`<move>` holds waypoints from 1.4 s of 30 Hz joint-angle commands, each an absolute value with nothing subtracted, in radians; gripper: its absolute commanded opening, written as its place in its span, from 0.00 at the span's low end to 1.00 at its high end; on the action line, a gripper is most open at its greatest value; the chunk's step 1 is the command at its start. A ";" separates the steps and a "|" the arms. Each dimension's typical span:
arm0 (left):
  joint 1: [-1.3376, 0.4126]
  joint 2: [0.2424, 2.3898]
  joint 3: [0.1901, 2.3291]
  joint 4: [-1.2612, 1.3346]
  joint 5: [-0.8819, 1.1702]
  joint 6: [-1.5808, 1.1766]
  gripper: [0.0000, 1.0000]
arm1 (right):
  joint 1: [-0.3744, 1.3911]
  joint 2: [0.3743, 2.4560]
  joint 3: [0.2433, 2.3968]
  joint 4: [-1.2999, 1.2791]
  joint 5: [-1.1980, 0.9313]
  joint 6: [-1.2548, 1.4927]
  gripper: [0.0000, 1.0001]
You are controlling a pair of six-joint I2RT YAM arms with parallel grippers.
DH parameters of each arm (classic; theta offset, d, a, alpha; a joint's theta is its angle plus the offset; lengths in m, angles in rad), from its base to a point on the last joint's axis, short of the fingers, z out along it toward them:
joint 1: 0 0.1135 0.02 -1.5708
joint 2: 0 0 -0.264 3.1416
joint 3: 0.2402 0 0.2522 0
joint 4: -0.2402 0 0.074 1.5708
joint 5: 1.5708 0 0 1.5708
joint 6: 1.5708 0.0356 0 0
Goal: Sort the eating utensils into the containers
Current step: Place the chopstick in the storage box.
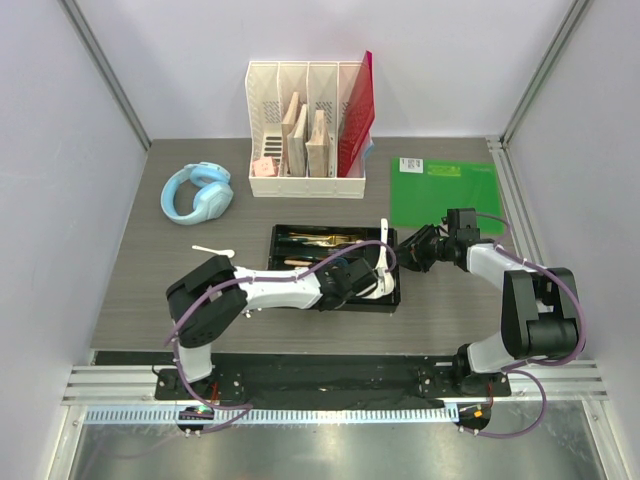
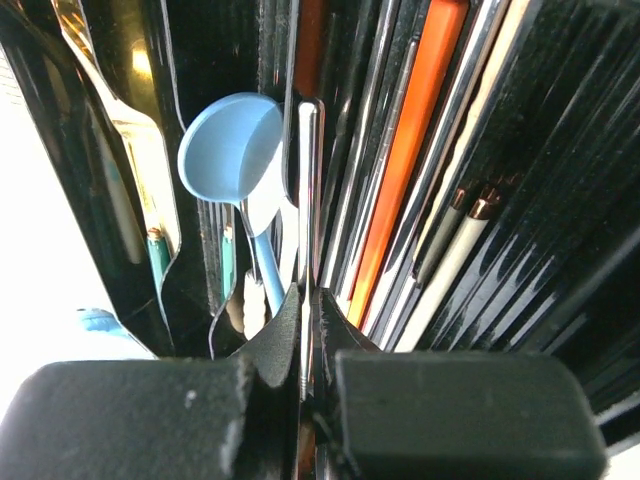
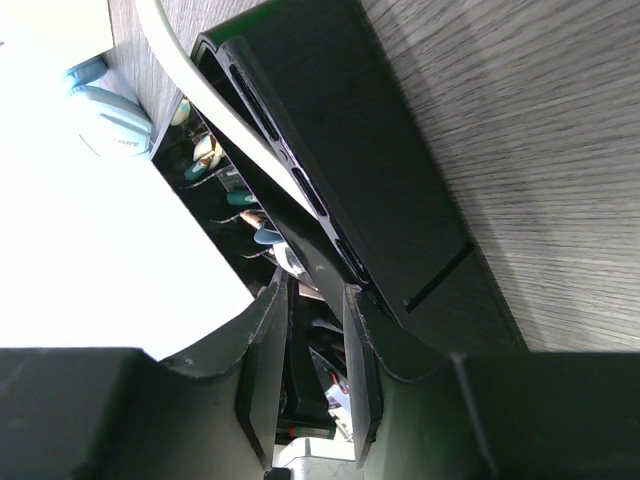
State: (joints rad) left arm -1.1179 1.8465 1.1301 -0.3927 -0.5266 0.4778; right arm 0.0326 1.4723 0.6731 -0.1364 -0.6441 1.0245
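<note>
The black tray (image 1: 290, 232) lies mid-table with several utensils in its long compartments. My left gripper (image 1: 372, 283) hangs over the tray's right end. In the left wrist view it (image 2: 306, 295) is shut on a thin silver utensil (image 2: 308, 170), seen edge on above a divider. Beside it lie a light blue spoon (image 2: 232, 150), a gold fork (image 2: 135, 140) and an orange chopstick (image 2: 405, 170). My right gripper (image 1: 408, 252) is at the tray's right end wall (image 3: 330, 150), which runs between its jaws (image 3: 315, 295). A small white spoon (image 1: 212, 250) lies on the table left of the tray.
Blue headphones (image 1: 197, 192) sit at the back left. A white file organizer (image 1: 307, 130) with wooden boards and a red folder stands behind the tray. A green mat (image 1: 443, 192) lies at the back right.
</note>
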 commanded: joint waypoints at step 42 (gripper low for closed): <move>-1.094 1.890 1.204 -0.360 -0.621 0.371 0.30 | 0.034 1.451 0.646 -0.143 -0.634 1.023 0.35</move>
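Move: The left hand already holds the chopstick over the tray; its slot lies about 1 cm ahead of the hand, level with it sideways and some 2 cm below. The blue scoop's bowl is about 3 cm ahead and 3 cm right, the orange chopstick roughly 2 cm back and level sideways, and the gold fork some 7 cm straight ahead, all low in the tray. From the idle right hand, the slot is about 16 cm left, 3 cm back and 5 cm down. Lower the left gripper about 1 cm, drifting slightly right and forward, to bring the held chopstick down into its slot between the blue scoop and the orange chopstick. Then part the fingers to about a quarter open and let go, easing on to about 2 cm forward in all, back left by 1 cm, and turning some 5 degrees counter-clockwise, still low around the chopstick. ##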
